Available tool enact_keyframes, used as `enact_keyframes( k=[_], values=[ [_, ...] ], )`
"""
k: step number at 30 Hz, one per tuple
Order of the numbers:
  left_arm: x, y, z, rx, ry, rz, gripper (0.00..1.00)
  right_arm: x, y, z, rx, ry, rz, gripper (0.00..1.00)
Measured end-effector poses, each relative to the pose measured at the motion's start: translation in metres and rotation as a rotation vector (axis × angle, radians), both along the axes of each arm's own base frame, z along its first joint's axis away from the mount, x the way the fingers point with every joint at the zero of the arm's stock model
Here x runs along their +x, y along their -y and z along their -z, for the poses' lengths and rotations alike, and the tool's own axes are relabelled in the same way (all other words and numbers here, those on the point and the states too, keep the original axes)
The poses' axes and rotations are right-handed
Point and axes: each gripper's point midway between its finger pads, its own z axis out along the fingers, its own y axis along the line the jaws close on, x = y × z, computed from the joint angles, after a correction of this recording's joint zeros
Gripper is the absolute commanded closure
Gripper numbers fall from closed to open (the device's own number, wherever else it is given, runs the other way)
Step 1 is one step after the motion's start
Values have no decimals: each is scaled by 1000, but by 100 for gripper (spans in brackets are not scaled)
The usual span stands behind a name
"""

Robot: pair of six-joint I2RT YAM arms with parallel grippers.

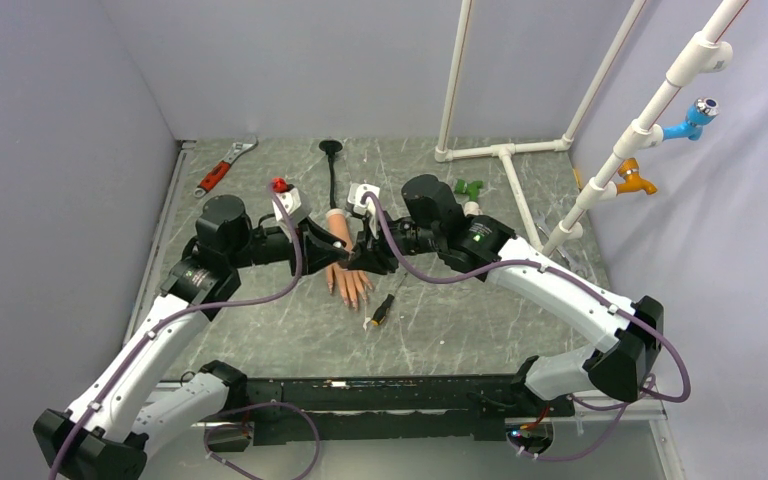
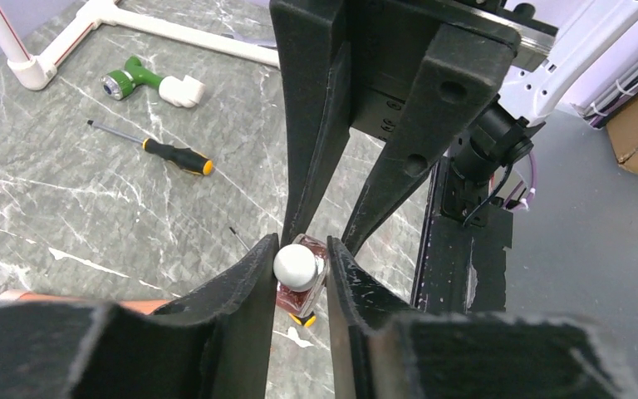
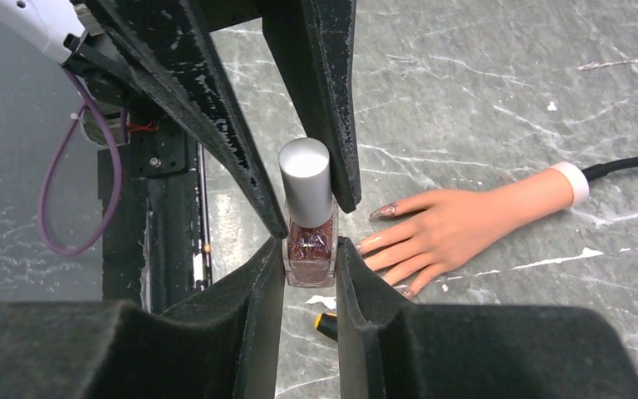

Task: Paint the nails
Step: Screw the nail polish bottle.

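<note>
A glass polish bottle (image 3: 309, 245) of dark red glitter stands upright between both grippers, high above the table. My right gripper (image 3: 309, 258) is shut on the bottle's body. My left gripper (image 2: 299, 266) comes from the opposite side, and its fingers (image 3: 241, 150) are closing on the silver cap (image 3: 305, 179) from both sides. The peach mannequin hand (image 3: 457, 224) lies flat right of the bottle, fingers pointing at it. Its nails (image 3: 368, 246) look dark and glittery, well below my right fingertip. From above, both grippers (image 1: 360, 255) meet over the hand (image 1: 345, 275), hiding the bottle.
A black-and-yellow screwdriver (image 1: 381, 312) lies well below the bottle. A green-and-white fitting (image 1: 468, 188), a red-handled wrench (image 1: 222, 170), the hand's black stalk (image 1: 332, 170) and a white pipe frame (image 1: 505, 160) sit further back. Blue (image 1: 690, 120) and orange (image 1: 632, 180) taps hang at the right.
</note>
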Motion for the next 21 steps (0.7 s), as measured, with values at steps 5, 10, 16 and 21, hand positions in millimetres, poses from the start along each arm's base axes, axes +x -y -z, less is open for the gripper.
enact_keyframes(
  k=[5,10,16,21],
  values=[
    [2,0,2,4,-5,1,92,0,0,1,-3,2,4,100],
    [0,1,2,3,-1,14,100,1,0,1,-5,2,6,100],
    [-2,1,2,3,5,37,100,-1,0,1,-4,-1,0,100],
    [-7,3,3,5,13,81,100,-6,3,2,-11,-7,-22,100]
  ],
)
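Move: Between the left hand's open finger pads, practically at the hand point, sits the white cap of the nail polish bottle; the right hand already holds the glass body, with the cap some 3 cm above and 1 cm to the left of its own grip. The fake hand lies about 9 cm ahead of the left hand, level with it sideways, and some 28 cm below; the nearby screwdriver is roughly 3 cm ahead, 8 cm right and 29 cm below. Closing its fingers from about a third open, the left hand pinches the bottle cap from both sides and keeps its grip, effort rising as the pads meet it. Near the end both hands ease back together by about half a centimetre, the left turning some 5 degrees clockwise while the right keeps hold of the glass body. ##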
